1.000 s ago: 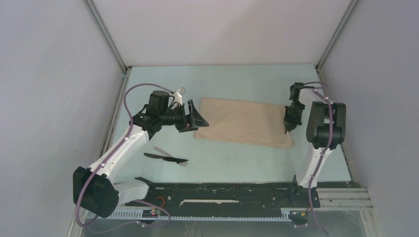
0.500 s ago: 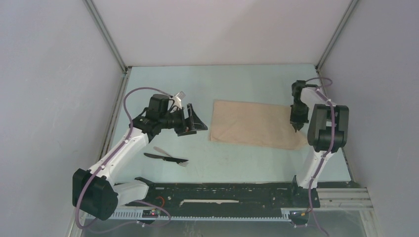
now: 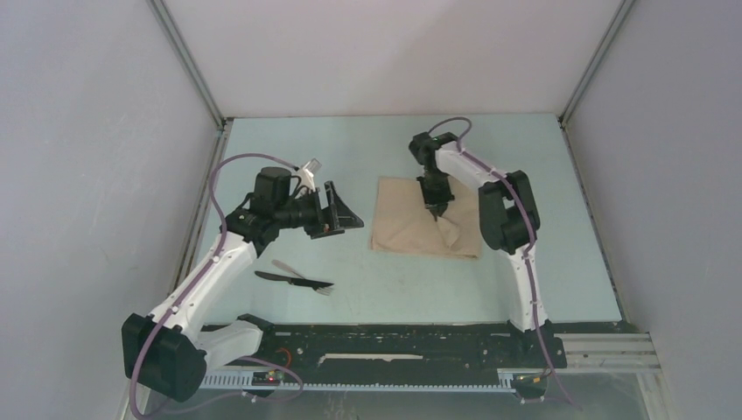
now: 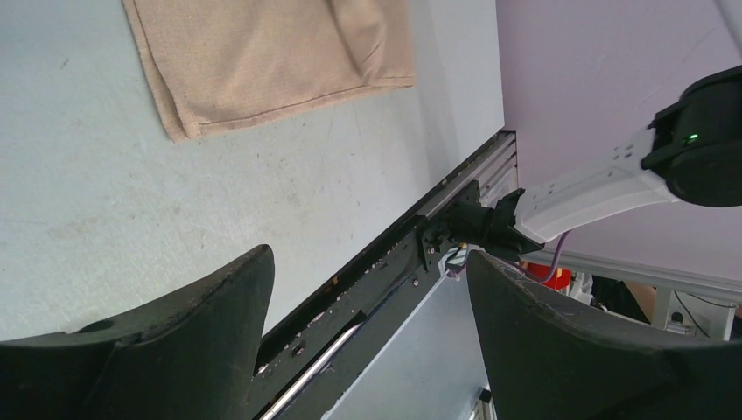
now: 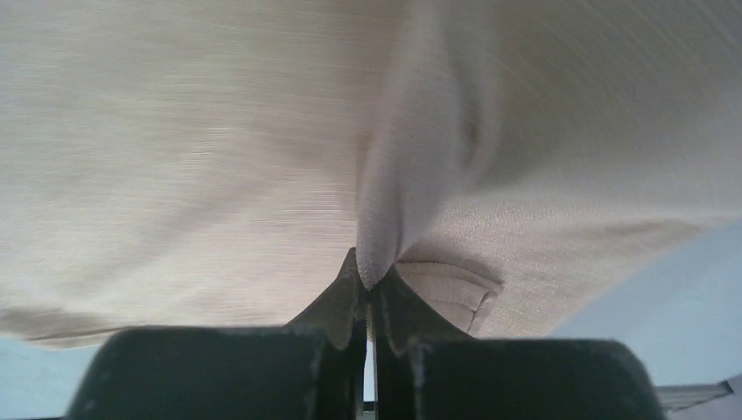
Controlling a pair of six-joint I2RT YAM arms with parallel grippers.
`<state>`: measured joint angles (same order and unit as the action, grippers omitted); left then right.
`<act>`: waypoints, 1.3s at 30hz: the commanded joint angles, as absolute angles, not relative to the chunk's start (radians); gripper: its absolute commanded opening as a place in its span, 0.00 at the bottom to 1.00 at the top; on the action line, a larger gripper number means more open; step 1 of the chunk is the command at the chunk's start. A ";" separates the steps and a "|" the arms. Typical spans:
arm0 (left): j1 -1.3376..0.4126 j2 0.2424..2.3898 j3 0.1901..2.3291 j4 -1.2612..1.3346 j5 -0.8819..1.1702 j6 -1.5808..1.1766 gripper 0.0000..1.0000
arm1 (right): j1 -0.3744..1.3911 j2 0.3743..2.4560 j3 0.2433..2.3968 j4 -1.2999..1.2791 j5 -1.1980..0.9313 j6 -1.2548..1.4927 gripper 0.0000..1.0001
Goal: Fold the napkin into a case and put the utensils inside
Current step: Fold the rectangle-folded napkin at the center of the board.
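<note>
The tan napkin (image 3: 411,223) lies folded on the pale table, its right part doubled over to the left. My right gripper (image 3: 436,206) is shut on a pinched fold of the napkin (image 5: 219,149), which rises between its fingertips (image 5: 346,293) in the right wrist view. My left gripper (image 3: 346,213) hovers open and empty to the left of the cloth; in its wrist view the napkin's corner (image 4: 262,52) lies beyond the spread fingers (image 4: 219,324). The utensils (image 3: 296,278), a dark piece crossed by a pale one, lie on the table near the left arm.
A black rail (image 3: 394,337) runs along the table's near edge. Grey enclosure walls (image 3: 105,175) stand on both sides and at the back.
My right gripper has carried the napkin's right end leftward over the cloth, folding it to about half its width. The left gripper drew back slightly to the left and stayed open.
</note>
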<state>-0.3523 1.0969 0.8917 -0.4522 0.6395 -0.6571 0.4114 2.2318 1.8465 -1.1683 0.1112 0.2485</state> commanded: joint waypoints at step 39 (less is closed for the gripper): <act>-0.311 1.036 0.856 -0.413 0.689 -0.695 0.86 | 0.597 2.424 2.178 -1.246 -0.219 0.347 0.00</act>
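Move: The right hand, holding the napkin's lifted right edge, has the napkin's left edge some 21 cm to its left, level with it and about 3 cm lower. That side's near corner lies about 22 cm left and 12 cm back; the new crease is about 14 cm right, straight across. From the raised, idle left hand, the napkin's left edge lies about 8 cm right, 4 cm ahead and 20 cm below. Keeping its pinch, the right hand draws the napkin's edge about 13 cm left, fingertips tilting leftward some 15 degrees. ##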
